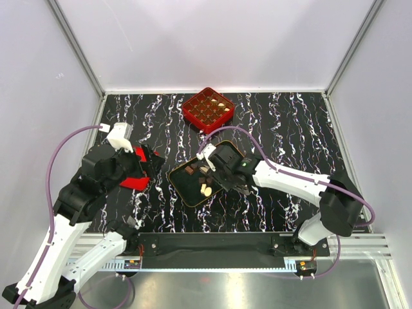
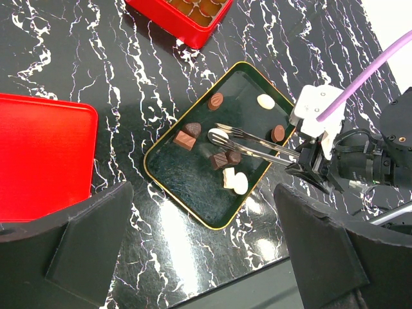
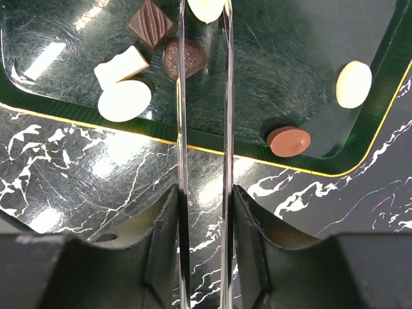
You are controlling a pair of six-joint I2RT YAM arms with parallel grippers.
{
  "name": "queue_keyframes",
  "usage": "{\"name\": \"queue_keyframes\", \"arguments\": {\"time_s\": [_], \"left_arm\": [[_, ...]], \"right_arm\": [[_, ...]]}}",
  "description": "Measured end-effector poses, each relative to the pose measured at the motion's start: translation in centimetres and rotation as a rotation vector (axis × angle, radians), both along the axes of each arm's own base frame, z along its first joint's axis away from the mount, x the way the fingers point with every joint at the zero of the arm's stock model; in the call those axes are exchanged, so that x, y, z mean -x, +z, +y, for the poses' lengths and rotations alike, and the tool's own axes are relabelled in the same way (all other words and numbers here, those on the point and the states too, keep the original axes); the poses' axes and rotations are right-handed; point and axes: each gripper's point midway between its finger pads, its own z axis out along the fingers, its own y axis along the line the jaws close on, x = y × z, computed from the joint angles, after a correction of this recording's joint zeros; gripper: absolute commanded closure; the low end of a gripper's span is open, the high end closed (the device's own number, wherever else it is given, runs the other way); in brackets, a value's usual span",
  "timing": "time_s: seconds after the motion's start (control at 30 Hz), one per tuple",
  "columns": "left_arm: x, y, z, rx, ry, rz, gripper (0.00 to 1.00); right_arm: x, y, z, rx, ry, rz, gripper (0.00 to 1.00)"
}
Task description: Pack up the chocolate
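Several chocolates, dark brown and cream-white, lie in the black gold-rimmed tray (image 1: 182, 188). In the left wrist view they show as two brown rounds (image 2: 215, 100), four other brown pieces and four white ones. My right gripper (image 1: 235, 177) is shut on metal tongs (image 3: 181, 129). The tong tips sit on either side of a cream-white piece (image 3: 206, 9) in the tray's middle (image 2: 217, 136). I cannot tell whether it is lifted. My left gripper (image 2: 203, 238) is open and empty, above the table left of the tray.
The red gridded box (image 1: 207, 108) stands at the back centre with some cells filled. Its red lid (image 1: 136, 175) lies flat left of the tray, under my left arm. A brown round piece (image 3: 289, 141) lies against the tray's near rim (image 3: 386, 122).
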Motion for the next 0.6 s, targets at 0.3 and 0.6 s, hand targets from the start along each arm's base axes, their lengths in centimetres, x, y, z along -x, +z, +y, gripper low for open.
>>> {"name": "queue_keyframes", "arguments": {"time_s": [0.3, 0.6], "left_arm": [[0.0, 0.0, 0.0, 0.0, 0.0, 0.0, 0.01], [-0.1, -0.1, 0.0, -0.003, 0.001, 0.004, 0.01]], "right_arm": [[-0.2, 1.0, -0.4, 0.01, -0.014, -0.019, 0.64], [-3.3, 8.5, 0.5, -0.083, -0.059, -0.174, 0.67]]}}
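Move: The red box lies roughly 30 cm ahead of the right hand, 6 cm to its left and 6 cm lower. The white chocolate already sits between the tips of this hand's tongs, some 6 cm ahead, 10 cm left and 8 cm down. The round brown chocolate is about 7 cm farther out and 4 cm right of the white one; the dark pair is some 4 cm nearer and 2 cm right of it. From the left hand the box is about 33 cm ahead, 16 cm right and 26 cm down. The right hand keeps its hold on the fork-tipped tongs, with the white chocolate still between their tips, and after barely shifting at first it lifts steeply by about 8 cm out of the tray. As it rises it gathers speed and swings forward some 3 cm towards the red box, the wrist tilting the pointing end upward by around 10 degrees while the fingers stay about as closed as they were. ##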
